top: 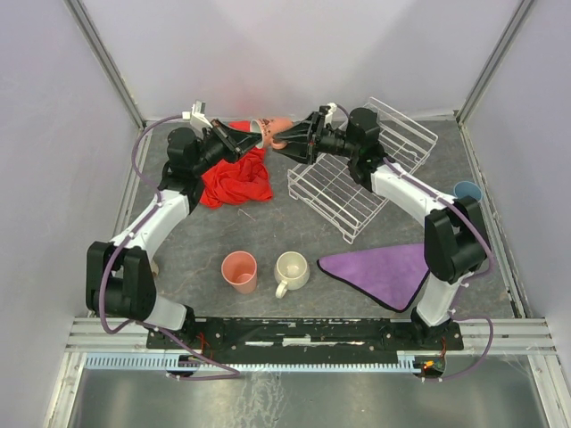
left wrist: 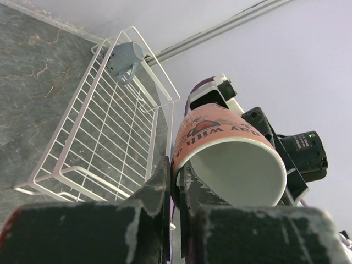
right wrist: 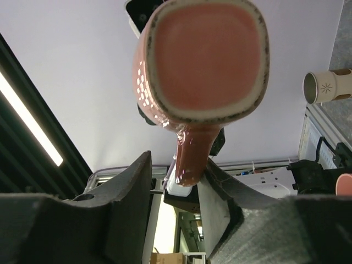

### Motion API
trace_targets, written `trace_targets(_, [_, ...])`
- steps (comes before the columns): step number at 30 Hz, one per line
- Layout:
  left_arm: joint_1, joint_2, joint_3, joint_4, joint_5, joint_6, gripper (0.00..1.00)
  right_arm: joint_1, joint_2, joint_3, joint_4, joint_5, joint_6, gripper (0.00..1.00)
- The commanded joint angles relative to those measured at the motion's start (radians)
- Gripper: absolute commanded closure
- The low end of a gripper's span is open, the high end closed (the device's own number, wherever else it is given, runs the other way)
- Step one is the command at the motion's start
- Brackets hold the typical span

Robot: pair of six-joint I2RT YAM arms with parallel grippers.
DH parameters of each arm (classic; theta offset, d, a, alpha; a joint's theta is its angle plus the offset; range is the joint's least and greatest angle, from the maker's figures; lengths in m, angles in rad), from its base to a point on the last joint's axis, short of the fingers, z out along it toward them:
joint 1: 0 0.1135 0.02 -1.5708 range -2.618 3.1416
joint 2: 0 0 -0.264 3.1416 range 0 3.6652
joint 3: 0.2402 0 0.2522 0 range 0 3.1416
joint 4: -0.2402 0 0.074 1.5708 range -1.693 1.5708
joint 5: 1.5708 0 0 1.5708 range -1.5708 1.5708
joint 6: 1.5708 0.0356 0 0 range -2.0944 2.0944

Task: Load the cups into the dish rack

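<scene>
An orange-and-white mug (top: pixel 275 132) hangs in the air at the back, left of the white wire dish rack (top: pixel 357 178). My left gripper (left wrist: pixel 175 170) is shut on the rim of this mug (left wrist: pixel 225 154), one finger inside and one outside. My right gripper (right wrist: pixel 177 165) faces the mug's base (right wrist: pixel 203 55). The handle (right wrist: pixel 195 154) sits between its fingers, against the right one, with a gap on the left. No mug lies in the rack (left wrist: pixel 99 137). On the table stand a salmon tumbler (top: pixel 239 271), a cream mug (top: pixel 292 270) and a light-blue cup (top: pixel 467 191).
A crumpled red cloth (top: pixel 235 178) lies under my left arm. A purple cloth (top: pixel 384 272) is spread at the front right, next to my right arm's base. Walls enclose the table on three sides.
</scene>
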Motion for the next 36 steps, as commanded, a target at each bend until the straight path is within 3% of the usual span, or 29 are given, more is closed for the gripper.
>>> trace_targets(1, [-0.014,-0.061,0.058,0.009,0.031,0.097,0.97,0.016,0.017,0.063,0.054,0.016,-0.010,0.57])
trace_targets(14, [-0.019,-0.084,0.041,0.035,0.041,0.118,0.97,0.022,0.031,0.035,0.103,0.076,0.009,0.68])
trace_targets(20, [-0.020,-0.091,0.030,0.051,0.050,0.118,0.97,0.023,0.039,0.024,0.118,0.099,0.014,0.83])
trace_targets(24, [-0.019,-0.095,0.027,0.028,0.040,0.131,0.97,0.022,0.041,0.032,0.109,0.102,-0.009,0.99])
trace_targets(33, [-0.018,-0.109,0.026,-0.104,-0.067,0.199,0.47,-0.037,-0.013,0.074,-0.099,0.112,-0.207,0.99])
trace_targets(36, [-0.015,-0.102,0.038,-0.149,-0.077,0.213,0.42,-0.092,-0.036,0.075,-0.180,0.108,-0.279,0.99])
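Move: Out ahead and to the right of the left hand, its middle some 3 cm farther out, 4 cm right and 2 cm up, is the pink cup, already pinched by the rim. From the right hand the cup's middle lies about 4 cm ahead, 3 cm left and 1 cm lower, its handle pointing back between the open fingers. The dish rack's middle is roughly 15 cm ahead of the right hand, 24 cm right and 30 cm below. Easing about 1 cm left and 1 cm down, the right hand closes its fingers on the handle of the pink cup while the left keeps its pinch on the rim, drawing back barely 1 cm. The left fingers then open wide and let go of the rim, and the right hand takes the cup down and forward some 3 cm, turning slightly. ##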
